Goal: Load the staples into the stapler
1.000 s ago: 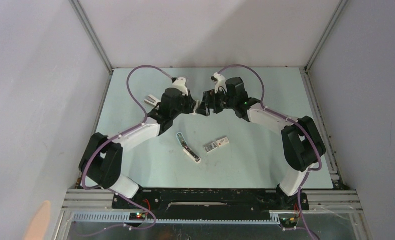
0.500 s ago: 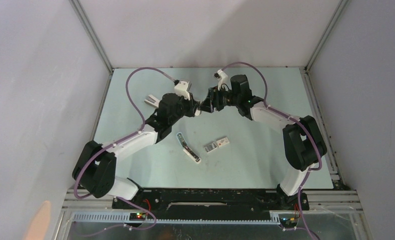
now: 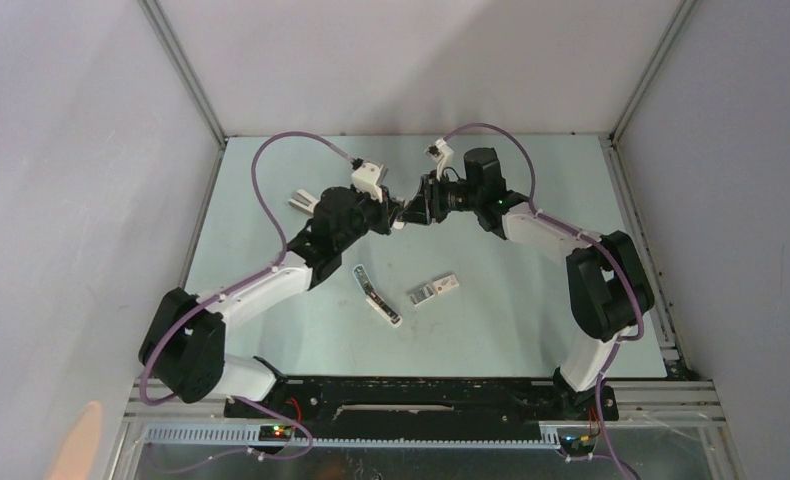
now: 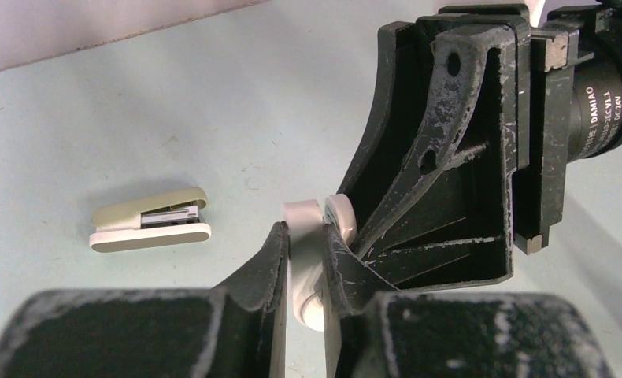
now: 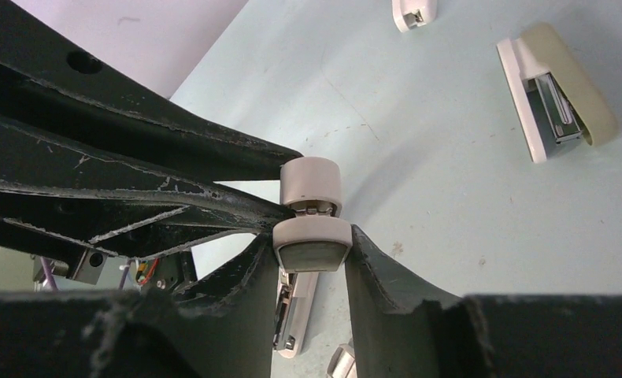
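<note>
The stapler [image 3: 374,295], slim and pale, lies on the table in front of both grippers; it also shows low in the right wrist view [image 5: 296,311]. The staples [image 3: 436,289], a small white box, sit just to its right. Neither gripper touches them. Above the back of the table, my left gripper [image 3: 395,219] and right gripper [image 3: 409,212] meet tip to tip on a stubby white stapler [image 5: 311,183]. The left gripper [image 4: 308,252] is shut on one half of it [image 4: 304,268]. The right gripper [image 5: 312,253] presses both sides of the other half.
A beige and white wedge-shaped stapler [image 3: 304,200] lies at the back left, also seen in the wrist views [image 4: 150,219] [image 5: 556,90]. A small white stub [image 5: 414,12] lies beyond it. Grey walls enclose the table [image 3: 271,330] on three sides.
The right gripper has closed from wide open onto the stubby white stapler. Both grippers have risen slightly.
</note>
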{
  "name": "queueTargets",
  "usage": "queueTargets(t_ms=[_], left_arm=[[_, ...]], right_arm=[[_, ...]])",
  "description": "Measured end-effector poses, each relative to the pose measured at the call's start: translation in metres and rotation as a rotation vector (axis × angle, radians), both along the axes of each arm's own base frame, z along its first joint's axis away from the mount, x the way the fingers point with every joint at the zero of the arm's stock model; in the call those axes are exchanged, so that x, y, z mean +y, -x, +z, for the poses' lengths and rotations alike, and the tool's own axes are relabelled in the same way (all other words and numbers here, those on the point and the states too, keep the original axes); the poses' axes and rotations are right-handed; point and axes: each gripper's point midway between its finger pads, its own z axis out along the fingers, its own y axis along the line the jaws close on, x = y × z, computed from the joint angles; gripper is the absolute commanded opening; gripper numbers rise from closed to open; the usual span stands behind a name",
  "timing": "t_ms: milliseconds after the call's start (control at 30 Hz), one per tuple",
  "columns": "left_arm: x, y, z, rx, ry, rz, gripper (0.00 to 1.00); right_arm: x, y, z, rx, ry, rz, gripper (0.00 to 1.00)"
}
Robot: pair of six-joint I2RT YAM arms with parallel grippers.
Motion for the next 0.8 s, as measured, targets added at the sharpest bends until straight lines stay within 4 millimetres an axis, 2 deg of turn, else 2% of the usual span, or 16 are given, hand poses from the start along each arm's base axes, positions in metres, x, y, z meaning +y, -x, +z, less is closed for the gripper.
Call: queueTargets(t_ms=[100,300,433,633,800], left_arm=[[0.0,0.002,0.0,-0.007,-0.013,-0.013,0.2],[0.005,0.008,0.003,-0.008,-0.041,-0.02,0.5],[0.008,0.02,0.02,-0.027,-0.022,-0.065,0.63],[0.007,0.035,0.053,-0.063,0.023,-0.207,0.68],[0.002,0.051,0.057,-0.051,0.007,-0.352,0.67]], right_arm=[[0.0,0.001,0.0,0.0,-0.004,0.011,0.01],[-0.002,0.007,0.0,-0.015,0.007,0.045,0.0],[-0.006,0.015,0.002,-0.032,0.022,0.077,0.0],[-0.01,0.032,0.027,-0.117,0.002,0.148,0.0],[-0.015,0.049,0.044,-0.201,-0.019,0.21,0.0]])
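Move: Both hands already grip the small pale stapler in mid-air; its middle is about 2 cm to the right of the left hand and 2 cm to the left of the right hand. From the right hand, some 16 cm lower on the table, the open stapler lies about 10 cm back and 7 cm left, the staples box 8 cm back and 6 cm right, and the olive stapler 13 cm ahead and 6 cm left. The left fingers spread wide and let go of the small stapler, while the left hand moves up and back about 5 cm each way, its wrist swinging some 20 degrees clockwise and its open fingers staying close around the stapler. The right hand keeps its pinch and carries the stapler back and up alongside, about 5 cm back and a little less up, the lift coming late, as its wrist turns roughly 10 degrees counter-clockwise and rolls so the stapler's forward side comes up by about as much. ##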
